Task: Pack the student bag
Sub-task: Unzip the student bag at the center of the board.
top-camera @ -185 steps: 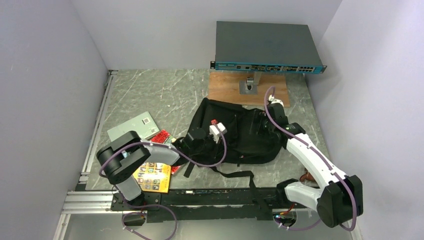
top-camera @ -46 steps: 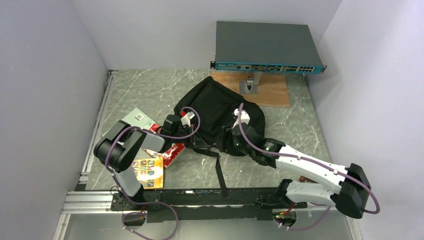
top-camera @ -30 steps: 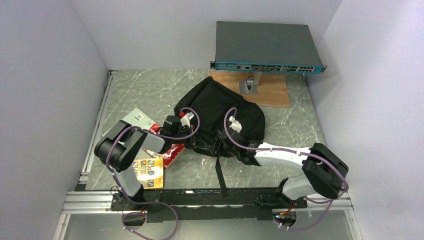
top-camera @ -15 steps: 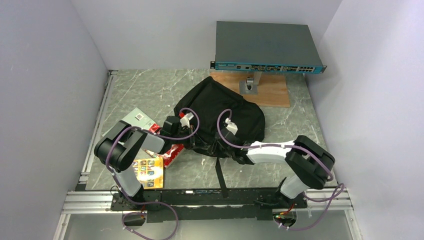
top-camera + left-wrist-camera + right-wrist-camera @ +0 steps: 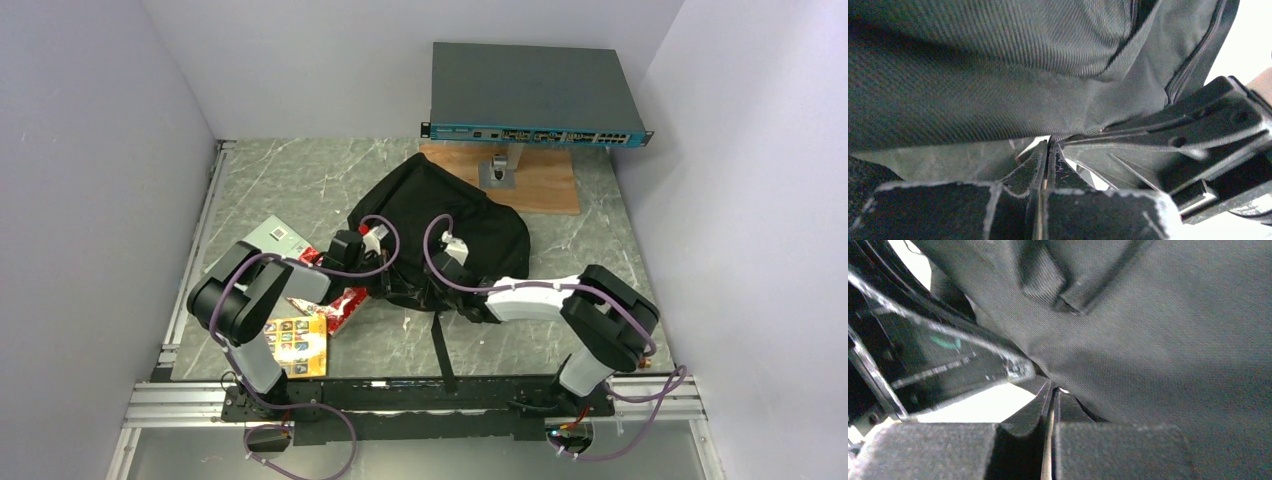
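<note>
The student bag (image 5: 440, 215) is a black fabric backpack heaped in the middle of the table, with one strap (image 5: 438, 345) trailing toward me. My left gripper (image 5: 388, 283) is at the bag's near-left edge. In the left wrist view its fingers (image 5: 1040, 165) are pressed together, with the bag's hem (image 5: 1068, 136) at their tips. My right gripper (image 5: 425, 290) sits just to the right of it, reaching in from the right. Its fingertips (image 5: 1045, 397) are shut too, with bag fabric (image 5: 1158, 340) draped onto them. Each wrist view shows the other gripper's body close by.
A grey rack-mount box with a teal front (image 5: 535, 95) stands on a post over a wooden board (image 5: 548, 188) at the back. Left of the bag lie a red packet (image 5: 342, 302), a yellow booklet (image 5: 300, 345) and a flat grey box (image 5: 262, 238).
My right arm has swung left along the bag's near edge until its gripper is beside the left one, and its jaws have closed. The left gripper and the bag have stayed put over the last second.
</note>
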Available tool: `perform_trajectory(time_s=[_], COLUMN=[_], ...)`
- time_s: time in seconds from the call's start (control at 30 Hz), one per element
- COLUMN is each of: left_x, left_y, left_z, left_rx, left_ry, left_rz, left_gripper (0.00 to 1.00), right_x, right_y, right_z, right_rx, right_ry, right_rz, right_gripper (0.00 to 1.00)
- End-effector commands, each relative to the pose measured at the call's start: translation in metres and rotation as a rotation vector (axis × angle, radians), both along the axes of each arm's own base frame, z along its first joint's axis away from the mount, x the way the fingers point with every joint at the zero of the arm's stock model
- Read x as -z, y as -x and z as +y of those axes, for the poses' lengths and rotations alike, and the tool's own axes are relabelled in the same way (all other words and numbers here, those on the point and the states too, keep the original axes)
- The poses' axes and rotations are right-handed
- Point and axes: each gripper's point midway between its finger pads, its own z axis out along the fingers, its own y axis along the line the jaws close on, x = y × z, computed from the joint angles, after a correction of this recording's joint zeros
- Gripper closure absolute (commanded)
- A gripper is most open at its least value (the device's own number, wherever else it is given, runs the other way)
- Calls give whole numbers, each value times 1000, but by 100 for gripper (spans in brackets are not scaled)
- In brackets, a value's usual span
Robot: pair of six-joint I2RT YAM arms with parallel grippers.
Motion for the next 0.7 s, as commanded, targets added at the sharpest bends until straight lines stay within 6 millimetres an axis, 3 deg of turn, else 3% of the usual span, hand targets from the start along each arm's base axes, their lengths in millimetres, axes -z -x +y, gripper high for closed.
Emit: perform_trajectory(time_s=[0.0, 0.13, 0.27, 0.4, 0.57, 0.67], left_x=[1, 17, 19, 17, 6, -4], left_y=[-23, -50, -78, -90, -103, -107], left_z=[7, 23, 40, 56, 73, 79], left_rx=[-58, -136, -208, -243, -261, -245], left_ry=[-105, -273, -382, -437, -460, -468], left_rz=[-21, 17, 8, 5, -22, -67], left_gripper=[100, 100, 100, 100, 100, 100], right_x=[-25, -25, -18, -25, -51, -63], right_y=[3, 31, 45, 44, 38, 31], right_z=[-24, -43, -88, -121, -161, -161], right_rx=[-29, -207, -195, -114, 57, 86], right_ry=[94, 198, 411, 494, 563, 521], right_rz=[-72, -48, 33, -12, -88, -149], right_gripper=[100, 100, 100, 100, 100, 100])
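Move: The zip pull is already pinched in the right fingertips at the student bag's near edge. The bag's right corner, where the zip leads, lies about 20 cm to their right and 6 cm ahead; the loose strap's middle is roughly 4 cm right, 10 cm back. From the left hand, already gripping the near edge, the pull is about 3 cm right and 1 cm back, the bag's left corner some 11 cm left and 14 cm ahead, the red packet about 15 cm left and 1 cm back. The zip pull is drawn by the right hand along the bag's near edge towards its right corner, about 12 cm to the right, rising some 5 cm and easing slightly back. Against this pull the left hand keeps its pinch on the edge and hauls it forward and somewhat left; both wrists swing some 20 degrees until the fingers point more steeply down. ##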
